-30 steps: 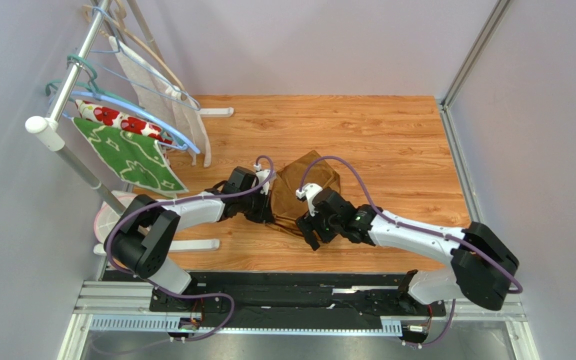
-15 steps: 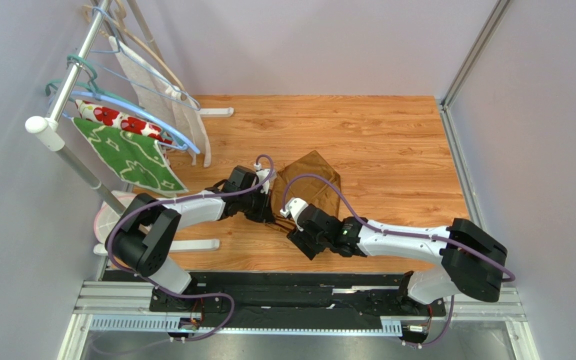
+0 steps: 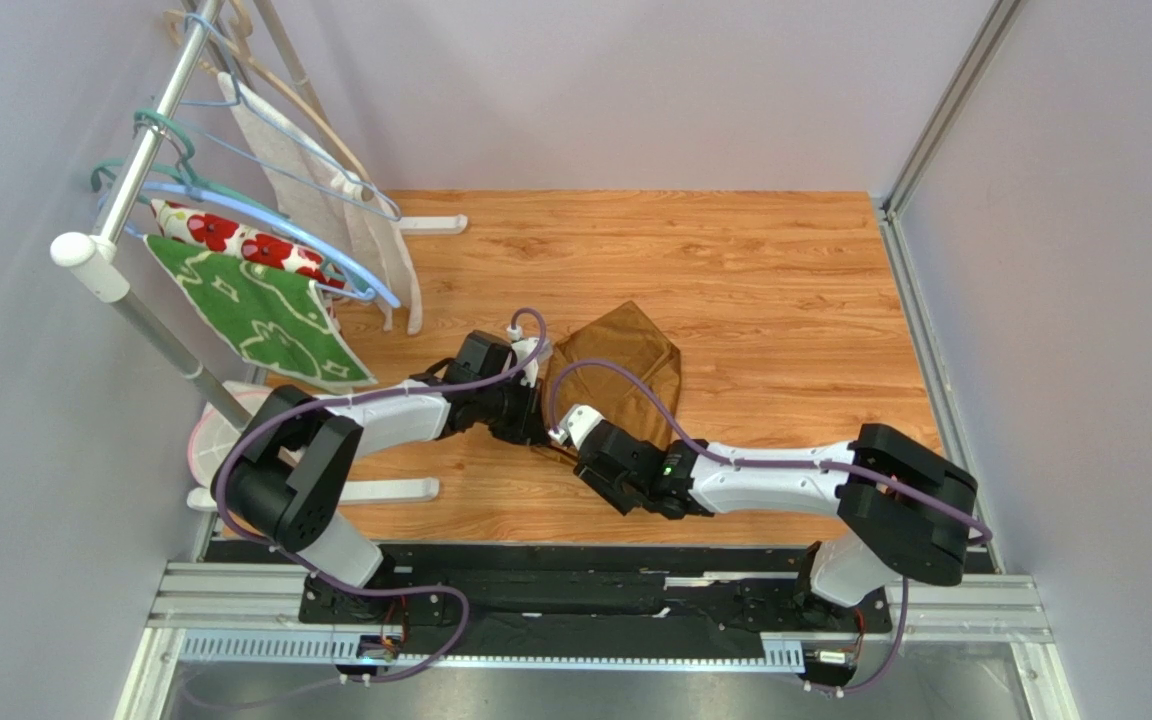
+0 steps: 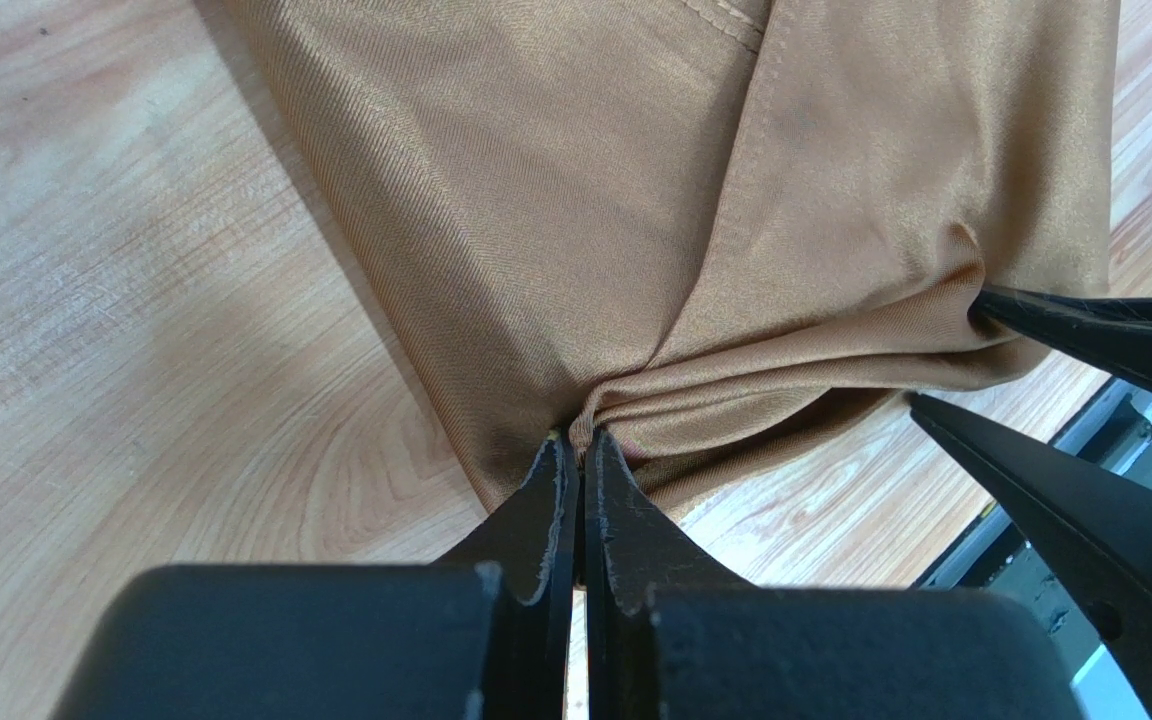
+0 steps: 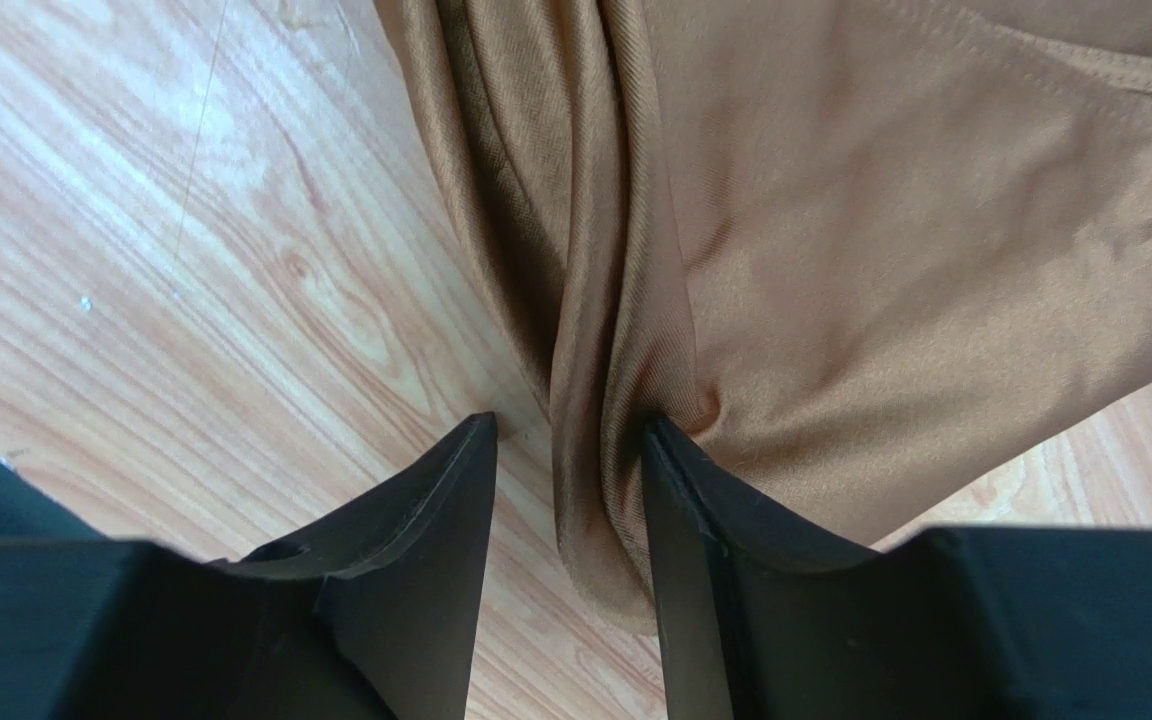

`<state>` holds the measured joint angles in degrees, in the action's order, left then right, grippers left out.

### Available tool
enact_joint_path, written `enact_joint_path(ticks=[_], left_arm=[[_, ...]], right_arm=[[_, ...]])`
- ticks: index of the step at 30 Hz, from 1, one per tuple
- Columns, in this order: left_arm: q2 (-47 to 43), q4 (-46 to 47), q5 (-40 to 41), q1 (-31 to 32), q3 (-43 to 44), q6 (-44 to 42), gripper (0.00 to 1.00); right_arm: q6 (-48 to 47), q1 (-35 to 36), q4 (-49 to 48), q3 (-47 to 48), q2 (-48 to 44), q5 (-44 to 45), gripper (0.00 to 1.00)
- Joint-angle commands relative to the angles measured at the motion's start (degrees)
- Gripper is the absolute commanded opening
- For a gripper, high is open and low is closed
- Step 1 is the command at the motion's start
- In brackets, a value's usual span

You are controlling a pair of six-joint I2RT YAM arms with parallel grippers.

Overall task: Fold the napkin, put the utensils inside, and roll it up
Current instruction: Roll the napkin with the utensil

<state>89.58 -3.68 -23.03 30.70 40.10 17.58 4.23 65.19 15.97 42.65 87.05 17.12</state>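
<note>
The golden-brown napkin (image 3: 630, 365) lies crumpled on the wooden table, partly folded over itself. My left gripper (image 3: 543, 429) is shut on the napkin (image 4: 657, 180) at its near-left edge, the cloth bunching at the fingertips (image 4: 582, 444). My right gripper (image 3: 573, 444) sits right beside it, at the other end of the napkin's near edge. Its jaws (image 5: 567, 428) stand apart around a raised fold of the napkin (image 5: 913, 225); the right finger touches the cloth, the left finger rests on bare wood. The right fingers (image 4: 1078, 333) show in the left wrist view. No utensils are in view.
A clothes rack stands at the left with hangers, a green leaf-patterned cloth (image 3: 264, 318) and a white cloth with red flowers (image 3: 222, 233). Its white feet (image 3: 432, 225) rest on the table. Grey walls close in the sides and back; a black rail (image 3: 612, 597) runs along the near edge.
My right arm has come down a little at the napkin's near edge beside the left gripper, and its jaws have narrowed around a fold. The left gripper has kept its hold without moving.
</note>
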Motion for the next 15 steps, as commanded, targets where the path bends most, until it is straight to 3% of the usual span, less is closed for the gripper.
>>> enact_joint_path(ticks=[1, 3, 6, 10, 15], left_arm=[[1.21, -0.80, 0.79, -0.29, 0.95, -1.50, 0.00], [1.21, -0.80, 0.62, -0.38, 0.95, -1.41, 0.00], [1.04, -0.71, 0.44, -0.46, 1.04, -1.59, 0.00], [0.68, -0.80, 0.35, -0.64, 0.95, -1.50, 0.00], [-1.42, -0.63, 0.26, -0.99, 0.77, -0.71, 0.00]], right_arm=[[1.13, 0.38, -0.24, 1.99, 3.03, 3.35, 0.43], [1.31, 0.38, 0.73, 2.96, 4.00, 3.62, 0.43], [2.27, 0.38, 1.87, 3.92, 5.85, 3.27, 0.33], [3.15, 0.20, 3.89, 5.50, 8.75, 0.81, 0.07], [3.42, -0.06, 6.35, 6.30, 9.02, -5.60, 0.00]])
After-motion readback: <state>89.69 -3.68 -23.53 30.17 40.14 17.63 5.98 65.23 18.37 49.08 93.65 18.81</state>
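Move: The napkin's rolled near edge, where the right fingers will close, lies about 1 cm ahead and 2 cm left of the right gripper, at fingertip height; from the left gripper it is roughly 6 cm back and 6 cm right. The end already pinched by the left gripper sits some 7 cm ahead and 8 cm left of the right gripper. The napkin's flat part is centred about 14 cm ahead and 2 cm right of the right gripper, its far corner around 23 cm ahead and 3 cm right. Slide the right gripper almost level to the left and forward, about 2 cm in all, in towards the left gripper, and shut its half-open fingers until they pinch the gathered folds of the napkin's rolled near edge. Keep the left gripper where it is, still clamping its end of the roll. ##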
